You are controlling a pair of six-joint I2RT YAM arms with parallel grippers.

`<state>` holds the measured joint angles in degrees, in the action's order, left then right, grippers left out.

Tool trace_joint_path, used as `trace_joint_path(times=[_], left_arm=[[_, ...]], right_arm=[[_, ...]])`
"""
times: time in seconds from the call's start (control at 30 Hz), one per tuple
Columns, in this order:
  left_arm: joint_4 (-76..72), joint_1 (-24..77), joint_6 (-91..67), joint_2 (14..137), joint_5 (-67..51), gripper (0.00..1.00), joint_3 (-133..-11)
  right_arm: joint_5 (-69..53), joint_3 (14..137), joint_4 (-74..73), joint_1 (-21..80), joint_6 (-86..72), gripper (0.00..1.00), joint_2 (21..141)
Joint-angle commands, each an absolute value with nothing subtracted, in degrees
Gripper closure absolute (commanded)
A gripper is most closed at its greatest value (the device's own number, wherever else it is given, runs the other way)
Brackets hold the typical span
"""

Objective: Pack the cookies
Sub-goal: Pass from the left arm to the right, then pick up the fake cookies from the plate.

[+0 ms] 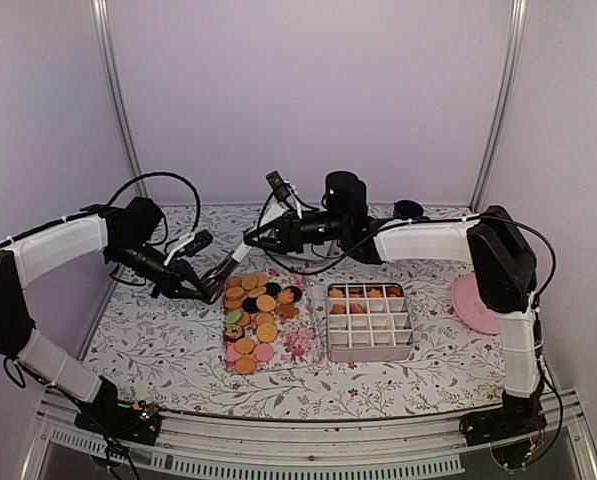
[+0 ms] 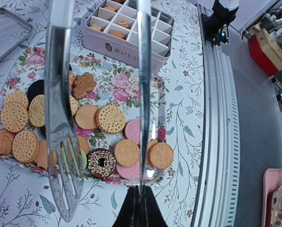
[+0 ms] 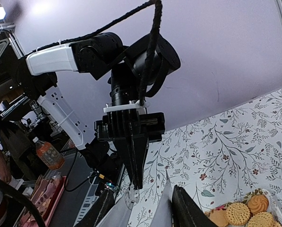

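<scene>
The cookies (image 1: 255, 318) lie on a floral tray (image 1: 300, 345) in the middle of the table, and also show in the left wrist view (image 2: 110, 118) and the right wrist view (image 3: 237, 213). A white box with compartments (image 1: 370, 345) stands to its right, with a few cookies in its far row. Metal tongs (image 1: 233, 265) hang in the air between both grippers, above the tray's far left corner. My left gripper (image 1: 215, 288) (image 2: 141, 210) is shut on the tip of one tong arm (image 2: 143, 71). My right gripper (image 1: 250, 243) (image 3: 145, 208) clasps both tong arms (image 3: 164, 203) from outside.
A pink plate (image 1: 475, 303) lies at the right edge of the table. A dark round object (image 1: 410, 209) sits at the back right. A grey metal lid (image 2: 6, 30) lies beyond the tray. The table's metal rail (image 2: 211, 118) runs past the box.
</scene>
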<state>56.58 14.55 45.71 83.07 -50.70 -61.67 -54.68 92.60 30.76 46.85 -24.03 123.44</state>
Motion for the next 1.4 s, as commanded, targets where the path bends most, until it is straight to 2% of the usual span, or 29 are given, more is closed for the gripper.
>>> trace_joint_path(times=[0.0,0.1,0.2,0.27,0.37,0.47,0.5,0.7,0.97,1.37], left_arm=[[48.7,14.9,41.2,81.3,-45.4,1.00,-59.1],[43.4,14.9,38.3,80.6,-39.7,1.00,-57.3],[42.1,14.9,37.1,80.4,-38.3,0.87,-57.0],[41.6,14.8,36.5,80.1,-38.0,0.71,-56.8],[41.1,14.0,35.8,79.1,-38.3,0.41,-56.0],[41.5,11.2,35.9,78.5,-40.1,0.26,-55.5],[41.8,9.9,35.9,78.5,-40.9,0.17,-55.5],[43.8,2.0,36.6,79.2,-45.7,0.14,-56.4],[42.6,0.3,36.0,79.2,-46.0,0.14,-55.0],[38.4,-1.2,31.8,79.7,-44.6,0.17,-52.7]], right_arm=[[-53.4,92.1,31.4,48.1,-23.4,0.60,120.2],[-51.4,91.2,31.6,48.6,-22.6,0.60,119.6],[-49.3,90.3,31.6,49.0,-21.4,0.60,118.9],[-47.0,89.0,31.8,49.2,-20.4,0.60,118.2],[-43.1,86.9,31.9,49.5,-18.4,0.60,117.0],[-39.8,84.8,32.1,49.7,-16.6,0.60,116.0],[-39.0,84.2,32.1,49.7,-16.2,0.60,115.7],[-36.0,80.8,32.2,50.4,-14.3,0.59,114.7],[-32.6,79.2,34.3,51.7,-13.3,0.58,114.9],[-24.3,88.0,39.2,54.1,-11.1,0.58,122.5]])
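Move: The left hand still pinches one tip of the tongs, whose middle lies about 5 cm ahead, 7 cm to its right and 8 cm up. The right hand keeps hold of the tongs above their middle. From the right hand, the cookie tray lies some 6 cm back, 3 cm right and 25 cm below; the green cookie is about 5 cm back and 5 cm left, and the divided box 6 cm back and 22 cm right, both far below. The left fingers open wide and let go of the tong tip while that hand slips some 3 cm forward and slightly down, then it backs off left, away from the tongs, by about 7 cm, turning roughly 25 degrees counter-clockwise. The right hand keeps its grip on the tongs, turning about 20 degrees clockwise as it sinks some 4 cm and rises most of the way back. ##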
